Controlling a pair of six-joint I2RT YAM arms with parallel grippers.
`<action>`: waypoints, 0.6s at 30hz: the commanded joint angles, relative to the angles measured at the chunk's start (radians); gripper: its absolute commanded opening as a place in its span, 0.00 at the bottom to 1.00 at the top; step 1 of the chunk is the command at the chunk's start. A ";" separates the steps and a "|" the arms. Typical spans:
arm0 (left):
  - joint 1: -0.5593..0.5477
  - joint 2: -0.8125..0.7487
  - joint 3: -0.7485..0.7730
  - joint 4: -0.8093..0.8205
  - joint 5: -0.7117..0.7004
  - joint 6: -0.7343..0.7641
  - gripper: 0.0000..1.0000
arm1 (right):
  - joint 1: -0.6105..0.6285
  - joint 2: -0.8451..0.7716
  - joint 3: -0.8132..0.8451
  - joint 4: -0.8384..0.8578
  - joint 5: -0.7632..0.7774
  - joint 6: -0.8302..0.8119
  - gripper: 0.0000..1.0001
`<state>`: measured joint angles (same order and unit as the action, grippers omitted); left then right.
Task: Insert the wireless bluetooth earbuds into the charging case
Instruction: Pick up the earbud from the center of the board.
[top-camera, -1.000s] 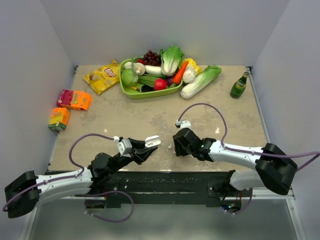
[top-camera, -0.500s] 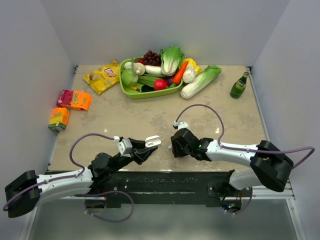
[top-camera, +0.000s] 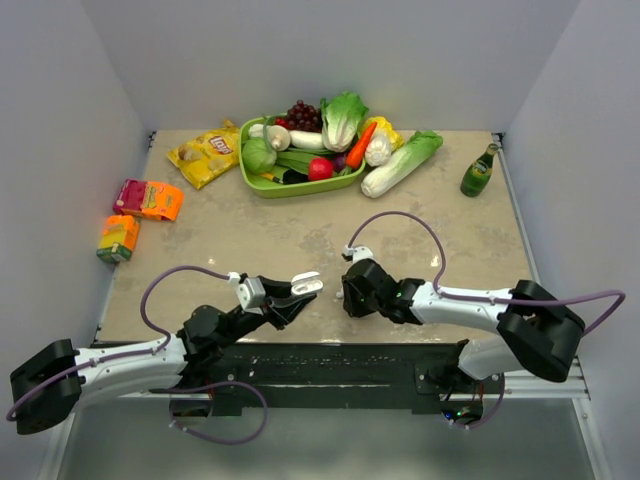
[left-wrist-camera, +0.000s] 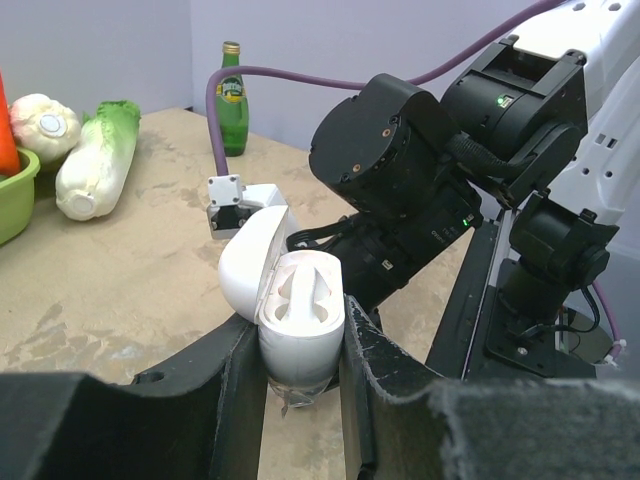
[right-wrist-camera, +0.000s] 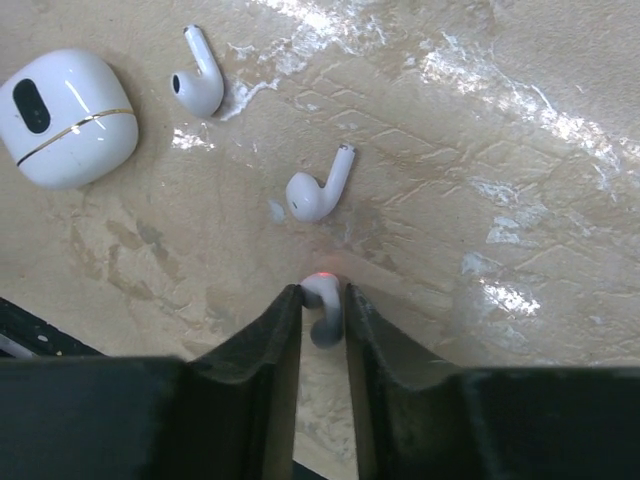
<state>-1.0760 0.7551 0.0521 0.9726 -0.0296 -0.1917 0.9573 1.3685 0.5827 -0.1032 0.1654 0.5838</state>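
My left gripper (left-wrist-camera: 300, 365) is shut on an open white charging case (left-wrist-camera: 300, 320), held above the table with its lid tipped back and its two sockets showing; from above the case (top-camera: 306, 285) sits near the table's front edge. My right gripper (right-wrist-camera: 323, 300) is down at the table, its two fingers pressed against both sides of a small white earbud (right-wrist-camera: 325, 312). Two more earbuds (right-wrist-camera: 200, 85) (right-wrist-camera: 318, 190) lie loose just beyond it. A second, closed white case (right-wrist-camera: 68, 118) rests at the left. From above, the right gripper (top-camera: 347, 296) is close to the right of the held case.
At the back stand a green basket (top-camera: 250, 180) of vegetables, a napa cabbage (top-camera: 400, 163), a chips bag (top-camera: 205, 152) and a green bottle (top-camera: 478, 172). Two orange boxes (top-camera: 148, 198) (top-camera: 118, 237) lie at the left edge. The right arm (left-wrist-camera: 400, 190) looms just behind the held case.
My right gripper has edged left and lower, and its jaws have narrowed onto an earbud. The left arm and its case have not moved.
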 joint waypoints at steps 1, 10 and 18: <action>-0.006 -0.007 -0.037 0.075 0.008 -0.011 0.00 | 0.000 -0.014 -0.018 0.008 0.011 0.001 0.19; -0.006 -0.016 -0.038 0.071 0.005 -0.009 0.00 | 0.000 -0.120 -0.024 -0.022 0.055 0.007 0.00; -0.004 -0.076 -0.043 0.072 -0.036 -0.015 0.00 | 0.000 -0.538 0.109 -0.199 0.068 -0.134 0.00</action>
<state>-1.0760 0.7143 0.0521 0.9695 -0.0345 -0.1928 0.9592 0.9733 0.5808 -0.2363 0.2199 0.5491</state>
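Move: The earbud to be taken lies right between the right hand's fingertips, with its middle about 1 cm below the hand point. A second earbud lies some 3 cm to the left of that hand and 2 cm ahead, a third about 8 cm left and 4 cm ahead, and a closed white case roughly 12 cm left and 1 cm ahead. From the left hand, which already holds the open case, the earbud to be taken lies some 10 cm to the right, 4 cm ahead and 20 cm below. The earbud between the right fingertips gets pinched as the fingers close almost fully, the hand staying nearly in place just over the table. Then, keeping that grip, the right hand lifts it, slowly at first and then fast, about 9 cm straight up away from the other earbuds, easing slightly to the right, with the fingers swinging outward and up some 15 degrees. ##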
